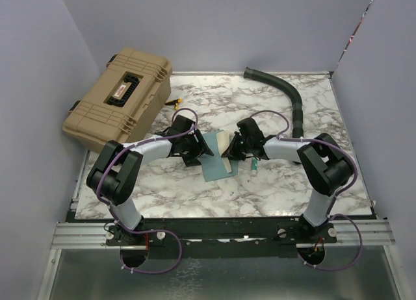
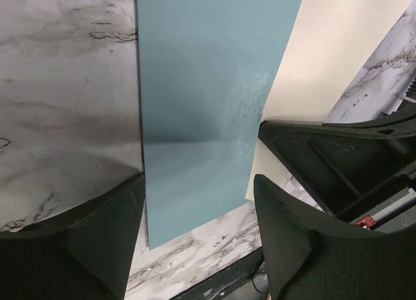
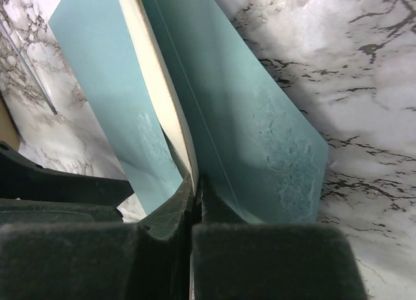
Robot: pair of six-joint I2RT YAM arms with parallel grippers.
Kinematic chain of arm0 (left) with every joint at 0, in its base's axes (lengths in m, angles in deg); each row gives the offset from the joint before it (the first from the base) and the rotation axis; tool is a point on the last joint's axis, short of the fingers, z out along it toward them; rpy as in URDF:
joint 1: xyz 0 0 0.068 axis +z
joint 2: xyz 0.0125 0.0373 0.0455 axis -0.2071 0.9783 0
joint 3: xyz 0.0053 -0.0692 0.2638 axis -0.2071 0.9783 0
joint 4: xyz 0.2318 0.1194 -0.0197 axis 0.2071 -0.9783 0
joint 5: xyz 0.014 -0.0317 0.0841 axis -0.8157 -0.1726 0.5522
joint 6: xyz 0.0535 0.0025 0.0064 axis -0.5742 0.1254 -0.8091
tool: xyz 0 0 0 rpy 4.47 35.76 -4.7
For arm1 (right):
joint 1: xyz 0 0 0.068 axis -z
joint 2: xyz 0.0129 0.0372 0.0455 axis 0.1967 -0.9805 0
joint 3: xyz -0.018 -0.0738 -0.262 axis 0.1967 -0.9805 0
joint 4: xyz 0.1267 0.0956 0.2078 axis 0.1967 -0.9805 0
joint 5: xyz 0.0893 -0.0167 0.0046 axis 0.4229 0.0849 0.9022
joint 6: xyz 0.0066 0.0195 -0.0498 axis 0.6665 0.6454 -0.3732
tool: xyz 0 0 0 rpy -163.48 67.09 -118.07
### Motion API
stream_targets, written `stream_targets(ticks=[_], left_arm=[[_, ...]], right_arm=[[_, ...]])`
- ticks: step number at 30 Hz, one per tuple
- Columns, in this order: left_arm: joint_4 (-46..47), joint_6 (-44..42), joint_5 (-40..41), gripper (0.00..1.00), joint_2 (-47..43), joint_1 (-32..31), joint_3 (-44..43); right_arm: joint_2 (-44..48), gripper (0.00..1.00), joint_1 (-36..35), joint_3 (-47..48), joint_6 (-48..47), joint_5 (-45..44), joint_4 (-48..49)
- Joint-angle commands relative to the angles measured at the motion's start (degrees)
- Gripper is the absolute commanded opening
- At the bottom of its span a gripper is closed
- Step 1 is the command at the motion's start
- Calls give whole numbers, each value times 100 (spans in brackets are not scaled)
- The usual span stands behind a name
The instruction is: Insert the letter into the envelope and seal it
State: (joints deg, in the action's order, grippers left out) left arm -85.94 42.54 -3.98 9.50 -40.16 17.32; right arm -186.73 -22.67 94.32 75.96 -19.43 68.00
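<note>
The teal envelope (image 1: 218, 165) lies on the marble table between my two arms. In the left wrist view the envelope (image 2: 201, 105) runs away from the camera, with the pale cream letter (image 2: 325, 60) sticking out along its right side. My left gripper (image 2: 198, 241) is open, one finger on each side of the envelope's near end, holding nothing. The right wrist view shows the letter (image 3: 156, 73) standing on edge between two teal envelope layers (image 3: 240, 118). My right gripper (image 3: 195, 180) is shut on the letter's near edge. From above, the letter (image 1: 224, 144) shows just left of the right gripper (image 1: 235, 147).
A tan hard case (image 1: 120, 99) sits at the back left, partly over the table's edge. A black corrugated hose (image 1: 286, 95) curves along the back right. A small green item (image 1: 255, 163) lies near the right arm and a yellow one (image 1: 174, 103) by the case.
</note>
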Motion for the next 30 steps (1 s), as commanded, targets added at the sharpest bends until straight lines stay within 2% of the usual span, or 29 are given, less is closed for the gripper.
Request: stream_targets(ticks=[1,6,10,14,19,21,26,30], left_arm=[[203,-215,258,69,219,-36,33],[238,-358,356,69,221,-35,7],[191,-453,514,69,159,-36,47],[-79,-637,745,69,123,-27,61],[-397,-890,1018,69,63,-22,-16],[-475,-964,1085,69,62,-11,-65],[-535,-1041,1113,69,96,17,-180],[-581,-1119,1155,70,134,51,-292]], right_arm=[[-225,1,-61,83,-157,507,-146],[-427,1,-61,238,-321,745,-314],[-430,1,-61,345,-560,551,-544],[-51,20,-56,417,-836,156,-662],[315,51,-61,686,-1149,-465,-1155],[405,57,-61,750,-1231,-650,-1318],[444,60,-61,875,-1337,-946,-1635],[400,51,-61,950,-1417,-1035,-1573]])
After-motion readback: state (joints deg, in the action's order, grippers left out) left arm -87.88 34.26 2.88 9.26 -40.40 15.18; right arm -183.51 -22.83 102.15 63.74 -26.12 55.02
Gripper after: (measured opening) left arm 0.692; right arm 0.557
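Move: Your right gripper is at the letter's exposed strip, whose middle lies about 1 cm ahead of it. The envelope it is going into has its middle some 3 cm to this gripper's left, and the glue stick stands about 10 cm to its right and 4 cm back. From the left gripper, the strip lies about 6 cm right and 2 cm ahead, the envelope's middle some 4 cm right and 1 cm ahead. All lie about 1 cm below the hands. Push the right gripper, still shut on the letter's outer edge, a last half centimetre left towards the envelope's pocket, then open the fingers to let go and rise about 3 cm, easing right and forward. Keep the left fingers open and resting on the envelope; late on, slide them some 2 cm forward-left, dragging the envelope as the wrist tilts slightly. ##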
